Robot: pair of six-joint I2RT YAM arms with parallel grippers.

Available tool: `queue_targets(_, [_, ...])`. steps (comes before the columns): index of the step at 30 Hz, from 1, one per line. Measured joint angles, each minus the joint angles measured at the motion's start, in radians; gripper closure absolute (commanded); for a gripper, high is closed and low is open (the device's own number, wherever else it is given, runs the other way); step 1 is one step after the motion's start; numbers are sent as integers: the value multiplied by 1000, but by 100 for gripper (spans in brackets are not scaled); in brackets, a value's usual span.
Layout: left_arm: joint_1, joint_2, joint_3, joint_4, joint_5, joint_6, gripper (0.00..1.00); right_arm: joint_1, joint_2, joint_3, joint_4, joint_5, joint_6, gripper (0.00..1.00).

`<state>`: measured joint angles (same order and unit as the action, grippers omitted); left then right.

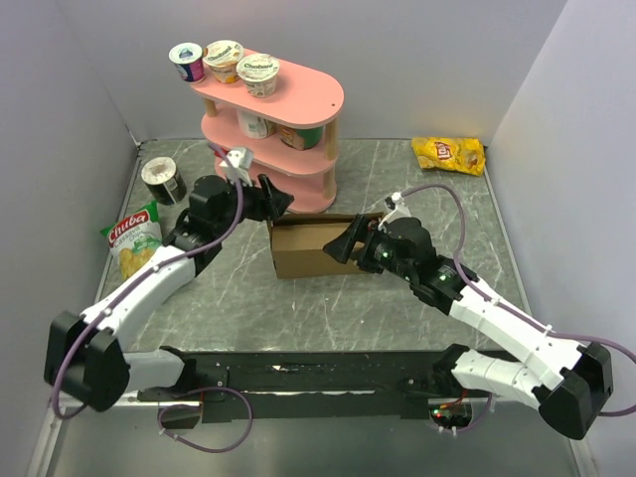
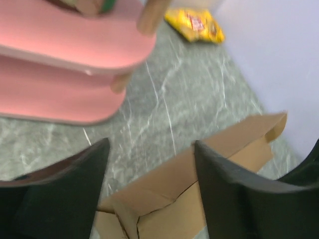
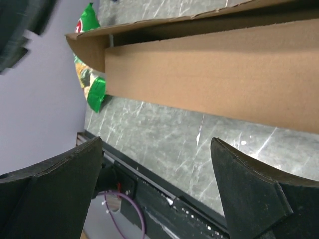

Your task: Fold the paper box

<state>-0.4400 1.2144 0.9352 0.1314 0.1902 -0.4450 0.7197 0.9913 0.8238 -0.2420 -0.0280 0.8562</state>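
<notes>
The paper box (image 1: 310,249) is brown cardboard, partly folded, and stands in the middle of the table with its walls up. My left gripper (image 1: 279,204) hovers over the box's far left corner. In the left wrist view its jaws stand wide apart above the creased corner flap of the box (image 2: 167,196), with nothing clamped between them. My right gripper (image 1: 348,242) is at the box's right end, open. The right wrist view shows the long cardboard wall (image 3: 214,77) beyond its spread fingertips, and only bare table lies between them.
A pink tiered shelf (image 1: 289,104) holding yogurt cups stands just behind the box, close to my left gripper. A dark can (image 1: 162,181) and a green chips bag (image 1: 134,240) lie at the left, and a yellow chips bag (image 1: 449,154) at the far right.
</notes>
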Motion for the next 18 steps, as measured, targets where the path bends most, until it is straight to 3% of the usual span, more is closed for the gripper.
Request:
queue_targets(4, [0, 69, -1, 3, 64, 7, 48, -6, 14, -36, 32, 12, 5, 5])
queue_targets(8, [0, 73, -29, 31, 107, -3, 55, -19, 30, -68, 54, 32, 15, 4])
queue_targets(14, [1, 33, -98, 86, 135, -45, 62, -57, 43, -93, 111, 61, 18, 4])
queue_targets(18, [0, -19, -156, 112, 148, -94, 60, -100, 64, -111, 163, 69, 14, 9])
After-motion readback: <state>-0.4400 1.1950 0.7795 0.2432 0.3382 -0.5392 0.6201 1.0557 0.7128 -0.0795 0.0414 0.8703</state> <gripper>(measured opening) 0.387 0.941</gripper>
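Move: The box's near-left rim corner lies some 3 cm back, 3 cm left and 5 cm below the left hand; the box's middle is about 5 cm back, 9 cm right and 9 cm down from that hand, and the pink shelf some 10 cm ahead and 3 cm left of it. From the right hand, the box's right end lies about 6 cm ahead, 7 cm to the right and 5 cm lower. Bring the left gripper down about 4 cm onto the box's left end, closing the fingers to under half open around the cardboard at the corner, then draw it back some 3 cm. Meanwhile take the open right gripper down along the front wall, then forward about 4 cm and somewhat right towards the box's right end, swinging it about 10 degrees clockwise. ##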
